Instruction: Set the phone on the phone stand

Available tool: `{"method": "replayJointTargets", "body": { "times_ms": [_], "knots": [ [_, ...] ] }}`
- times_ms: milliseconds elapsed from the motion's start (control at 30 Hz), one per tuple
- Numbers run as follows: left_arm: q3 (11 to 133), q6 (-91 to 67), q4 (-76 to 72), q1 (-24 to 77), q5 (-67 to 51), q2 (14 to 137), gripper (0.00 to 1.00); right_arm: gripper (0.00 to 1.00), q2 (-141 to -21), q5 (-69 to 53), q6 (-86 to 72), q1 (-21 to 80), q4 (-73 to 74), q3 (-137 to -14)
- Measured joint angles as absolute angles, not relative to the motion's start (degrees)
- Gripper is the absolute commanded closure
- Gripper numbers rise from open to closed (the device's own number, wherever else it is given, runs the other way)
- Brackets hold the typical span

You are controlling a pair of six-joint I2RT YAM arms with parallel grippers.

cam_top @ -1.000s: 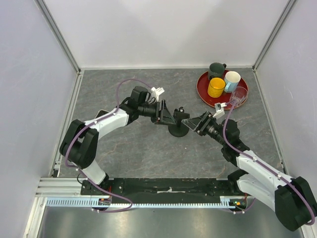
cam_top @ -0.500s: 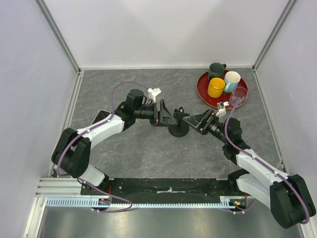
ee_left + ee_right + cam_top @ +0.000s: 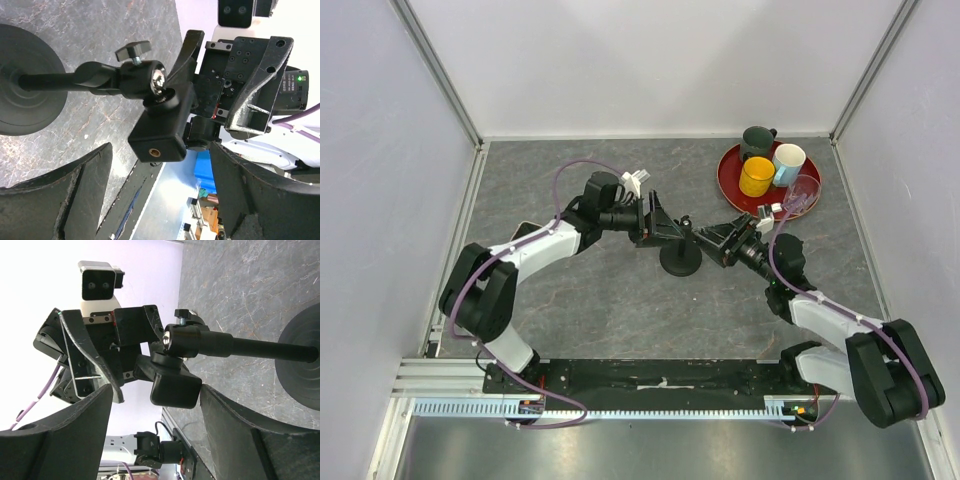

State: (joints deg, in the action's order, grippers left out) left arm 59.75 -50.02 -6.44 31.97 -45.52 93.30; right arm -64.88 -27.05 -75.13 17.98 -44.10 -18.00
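Note:
The black phone stand (image 3: 680,260) sits mid-table on its round base, and its cradle block (image 3: 159,136) hangs off a ball joint on the post. My left gripper (image 3: 665,227) comes at the stand's head from the left and my right gripper (image 3: 712,238) from the right. Each has the block between its open jaws. In the left wrist view the left gripper (image 3: 161,150) has gaps on both sides of the block. In the right wrist view the block (image 3: 176,385) lies near one finger (image 3: 235,425) of the right gripper (image 3: 156,395). Only a pale-edged corner of the phone (image 3: 526,228) shows under the left arm.
A red tray (image 3: 732,190) at the back right holds a green mug (image 3: 757,140), a yellow mug (image 3: 756,176), a white mug (image 3: 788,163) and a clear glass (image 3: 802,192). White walls enclose the table on three sides. An aluminium rail (image 3: 440,385) runs along the front.
Both grippers have moved only a little at the stand's head. The left arm swung out and came back. The stand has stayed put.

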Motion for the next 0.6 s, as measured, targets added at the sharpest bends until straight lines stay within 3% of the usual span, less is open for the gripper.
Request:
{"method": "replayJointTargets", "body": {
  "times_ms": [300,467,600],
  "knots": [
    [60.16,-50.59,-6.07,31.97,-43.97,95.09,0.39,0.31,-68.45,-27.66,-78.91,17.76,-49.28,-17.34],
    [60.16,-51.09,-7.05,31.97,-44.10,95.44,0.48,0.45,-69.73,-27.79,-79.59,17.76,-49.74,-17.26],
    [60.14,-51.48,-8.21,31.97,-44.18,95.48,0.63,0.60,-70.72,-27.90,-79.64,17.76,-49.71,-17.26]
  ]
}}
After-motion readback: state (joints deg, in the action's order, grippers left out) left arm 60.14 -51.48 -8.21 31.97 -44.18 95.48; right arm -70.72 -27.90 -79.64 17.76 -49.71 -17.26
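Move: The head of the phone stand is between my two open hands: its middle is about 3 cm to the right of my left hand, 1 cm ahead and 1 cm below. From my right hand it lies some 2 cm ahead, 2 cm left and 1 cm below. The stand's round base is about 2 cm back, 4 cm left and 15 cm below my right hand; the yellow mug is roughly 12 cm ahead, 11 cm right and 13 cm below it. I close both grippers about the opposite ends of the stand's head, each from wide open to roughly half. Meanwhile my left hand eases about 1 cm forward and 1 cm down, straddling its end, and my right hand sinks about 1.5 cm with a slight tilt of some 5 degrees. By the end both pairs of fingertips pinch the black block. ##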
